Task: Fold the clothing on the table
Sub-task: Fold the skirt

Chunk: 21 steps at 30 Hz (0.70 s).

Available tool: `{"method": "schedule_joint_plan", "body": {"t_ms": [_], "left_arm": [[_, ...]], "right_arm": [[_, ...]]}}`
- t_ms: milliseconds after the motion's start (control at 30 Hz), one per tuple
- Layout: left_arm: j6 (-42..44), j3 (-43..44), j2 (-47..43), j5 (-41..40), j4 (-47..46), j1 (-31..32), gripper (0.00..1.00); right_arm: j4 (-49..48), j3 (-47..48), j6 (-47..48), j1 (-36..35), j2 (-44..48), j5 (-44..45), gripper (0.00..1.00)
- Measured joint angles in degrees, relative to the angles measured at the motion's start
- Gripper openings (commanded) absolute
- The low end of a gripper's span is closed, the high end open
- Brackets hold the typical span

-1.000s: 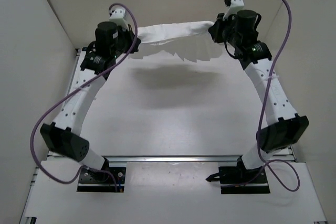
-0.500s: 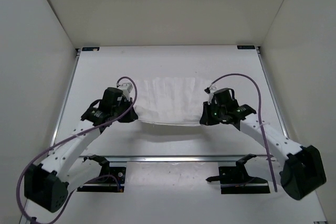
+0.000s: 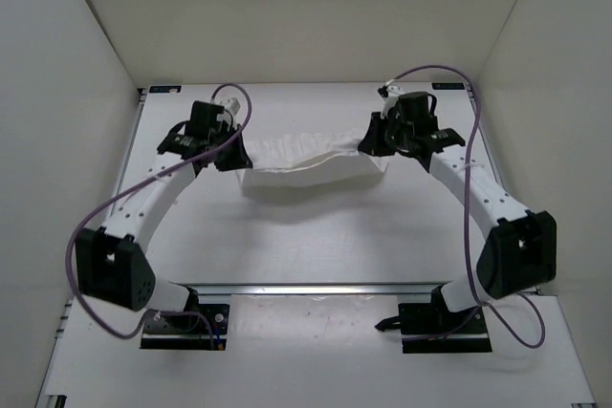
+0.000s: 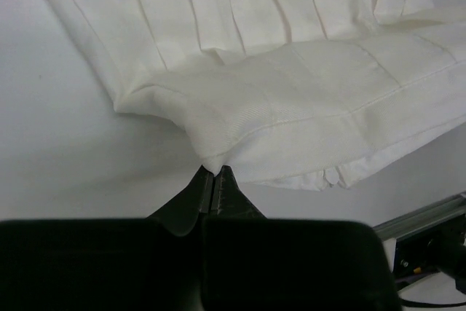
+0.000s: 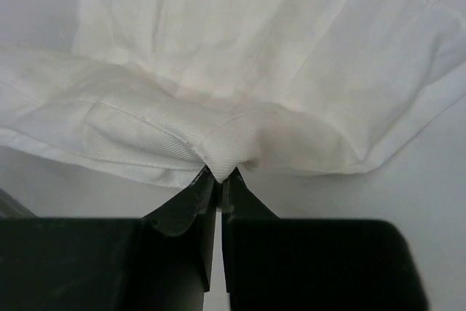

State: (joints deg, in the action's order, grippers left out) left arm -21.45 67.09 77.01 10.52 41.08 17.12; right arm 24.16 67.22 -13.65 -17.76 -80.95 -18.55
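The clothing [image 3: 311,165] is a white pleated garment stretched between my two grippers over the far middle of the table [image 3: 316,236]. My left gripper [image 3: 236,152] is shut on its left corner, pinching a hemmed band [image 4: 211,167]. My right gripper [image 3: 368,145] is shut on the right corner, where a fold of the hem [image 5: 220,174] is nipped between the fingertips. The near edge of the cloth hangs above the table between them, and pleats [image 4: 240,12] run away from the held band in the left wrist view.
White walls close in the left, right and far sides. A metal rail [image 3: 325,288] crosses the near side in front of both arm bases [image 3: 186,324]. Purple cables [image 3: 96,207] loop off each arm.
Both arms have swung the held clothing from high at the back, down toward the near side, and now back out to the far middle, where it sags between them.
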Motion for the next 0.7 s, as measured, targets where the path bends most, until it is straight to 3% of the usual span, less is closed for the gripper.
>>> {"method": "schedule_joint_plan", "body": {"t_ms": [267, 433, 533, 700], "left_arm": [[-2.1, 14.4, 22.8, 2.6, -7.3, -2.8, 0.00], [-3.5, 26.6, 36.0, 2.2, -6.0, -4.3, 0.00], [-2.7, 34.6, 40.0, 1.5, -5.6, -4.4, 0.00], [-1.0, 35.5, 36.5, 0.9, -6.3, -3.5, 0.00]], "right_arm": [[-2.2, 21.3, 3.7, 4.1, -22.2, -1.0, 0.00], [-0.3, 38.6, 4.4, 6.6, -37.0, -2.4, 0.00], [0.6, 39.6, 4.2, 8.2, -38.1, -2.8, 0.00], [1.3, 37.0, 6.0, 8.7, -34.4, -1.7, 0.00]]}}
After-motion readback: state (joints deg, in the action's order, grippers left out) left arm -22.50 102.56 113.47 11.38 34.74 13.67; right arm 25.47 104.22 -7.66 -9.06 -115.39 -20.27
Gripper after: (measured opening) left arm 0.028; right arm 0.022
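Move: Both hands already pinch the skirt's waistband near its two ends, above the table. The bare far table edge they travel towards lies straight ahead, about 48 cm out from the left hand and 44 cm from the right, some 16 and 18 cm lower. Between, the middle of the skirt's far hem lies roughly 30 cm ahead and 15 cm right of the left hand, or 26 cm ahead and 15 cm left of the right, at table height. Both arms together sweep the held waistband quickly forward, about 19 cm each, towards the far table edge and come to a stop there, fingers staying shut on the cloth. The left hand dips some 6 cm on the way and then climbs most of the way back, while the right travels almost level, sinking only a centimetre or two, and neither wrist turns much. ##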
